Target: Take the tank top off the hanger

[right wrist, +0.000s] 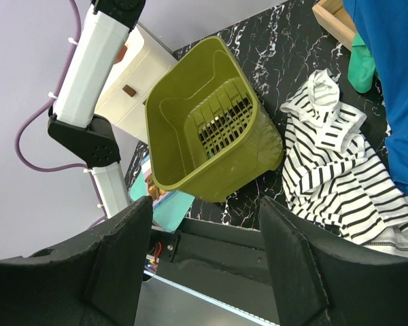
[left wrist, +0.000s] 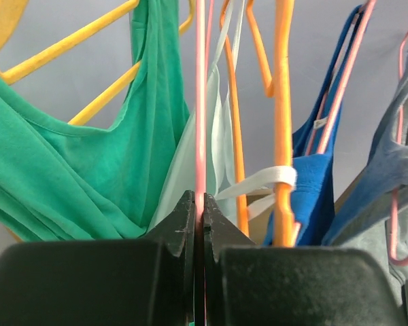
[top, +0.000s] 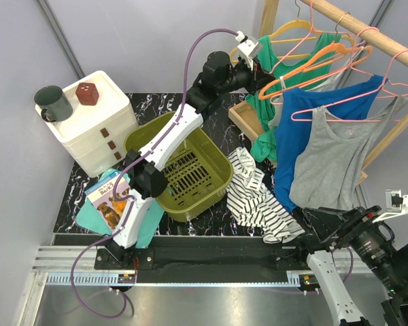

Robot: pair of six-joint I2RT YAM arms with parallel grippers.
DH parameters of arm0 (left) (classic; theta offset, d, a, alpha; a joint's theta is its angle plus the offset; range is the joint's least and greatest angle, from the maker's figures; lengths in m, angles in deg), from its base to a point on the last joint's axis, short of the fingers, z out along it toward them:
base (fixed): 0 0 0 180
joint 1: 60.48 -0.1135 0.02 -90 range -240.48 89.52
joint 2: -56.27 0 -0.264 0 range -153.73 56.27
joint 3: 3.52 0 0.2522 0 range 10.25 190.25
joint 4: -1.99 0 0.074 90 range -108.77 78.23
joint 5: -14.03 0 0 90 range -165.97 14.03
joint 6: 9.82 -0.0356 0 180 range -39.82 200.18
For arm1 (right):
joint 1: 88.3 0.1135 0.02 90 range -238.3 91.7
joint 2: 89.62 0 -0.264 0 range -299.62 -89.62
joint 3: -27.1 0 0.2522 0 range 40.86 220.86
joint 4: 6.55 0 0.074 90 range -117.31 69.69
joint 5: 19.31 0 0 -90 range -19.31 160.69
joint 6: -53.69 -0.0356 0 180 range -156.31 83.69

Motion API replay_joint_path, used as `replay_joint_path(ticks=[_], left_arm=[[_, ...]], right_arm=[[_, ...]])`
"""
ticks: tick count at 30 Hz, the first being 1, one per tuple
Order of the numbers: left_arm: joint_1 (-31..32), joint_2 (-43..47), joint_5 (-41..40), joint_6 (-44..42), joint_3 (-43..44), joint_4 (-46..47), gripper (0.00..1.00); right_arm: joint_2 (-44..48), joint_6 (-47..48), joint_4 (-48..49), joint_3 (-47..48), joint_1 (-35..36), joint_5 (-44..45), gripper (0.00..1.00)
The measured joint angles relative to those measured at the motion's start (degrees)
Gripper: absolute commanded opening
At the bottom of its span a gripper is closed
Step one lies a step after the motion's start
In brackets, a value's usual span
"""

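My left gripper (top: 264, 68) is raised at the clothes rail and shut on the thin wire of a pink hanger (left wrist: 200, 102); in the left wrist view the jaws (left wrist: 199, 200) pinch it. A pale tank top (left wrist: 217, 136) hangs just behind that wire. A green tank top (top: 306, 68) hangs on a yellow hanger (top: 292, 28) to its left. An orange hanger (left wrist: 283, 102), a blue tank top (top: 306, 115) and a grey tank top (top: 333, 156) hang to the right. My right gripper (right wrist: 204, 272) is open and empty, raised at the near right.
A striped garment (top: 258, 193) lies on the black table beside an olive basket (top: 217, 146). A white drawer unit (top: 95, 122) with a mug (top: 53, 103) stands at the left. A book (top: 112, 197) lies near the left arm's base. A wooden rail (top: 374, 34) carries the hangers.
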Motion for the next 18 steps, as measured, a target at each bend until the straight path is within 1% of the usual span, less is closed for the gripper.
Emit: replay_joint_path(ticks=[13,14,15,18], left_arm=[[0.0,-2.8,-0.4,-0.6,0.2,0.0,0.00],[0.0,-2.8,-0.4,-0.7,0.2,0.2,0.03],[0.0,-2.8,-0.4,-0.9,0.0,0.4,0.19],[0.0,-2.5,-0.5,-1.6,-1.5,0.4,0.48]], right_arm=[[0.4,-0.4,2.1,-5.4,-0.1,-0.8,0.72],[0.5,-0.3,2.3,-5.9,-0.2,-1.0,0.72],[0.5,-0.3,2.5,-6.4,-0.2,-1.1,0.73],[0.8,-0.3,2.6,-8.4,-0.4,-1.2,0.73]])
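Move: The left hand still grips the lower left corner of the pink hanger; the rail spot for its hook lies about 8 cm ahead, 15 cm right and 18 cm up. The orange hanger's middle is some 17 cm right and 2 cm ahead, the green tank top 12 cm right and 8 cm ahead. From the right hand, the striped tank top lies roughly 18 cm ahead, 6 cm left and 38 cm below; the blue top hangs some 22 cm straight ahead. Still pinching the pink hanger's corner, the left hand lowers it about 4 cm to set its hook on the rail, easing slightly forward, and at the very end its fingers begin to part around the wire. Meanwhile the open, empty right hand sinks about 3 cm and goes forward some 2 cm towards the striped tank top, tipping down about 5 degrees. ##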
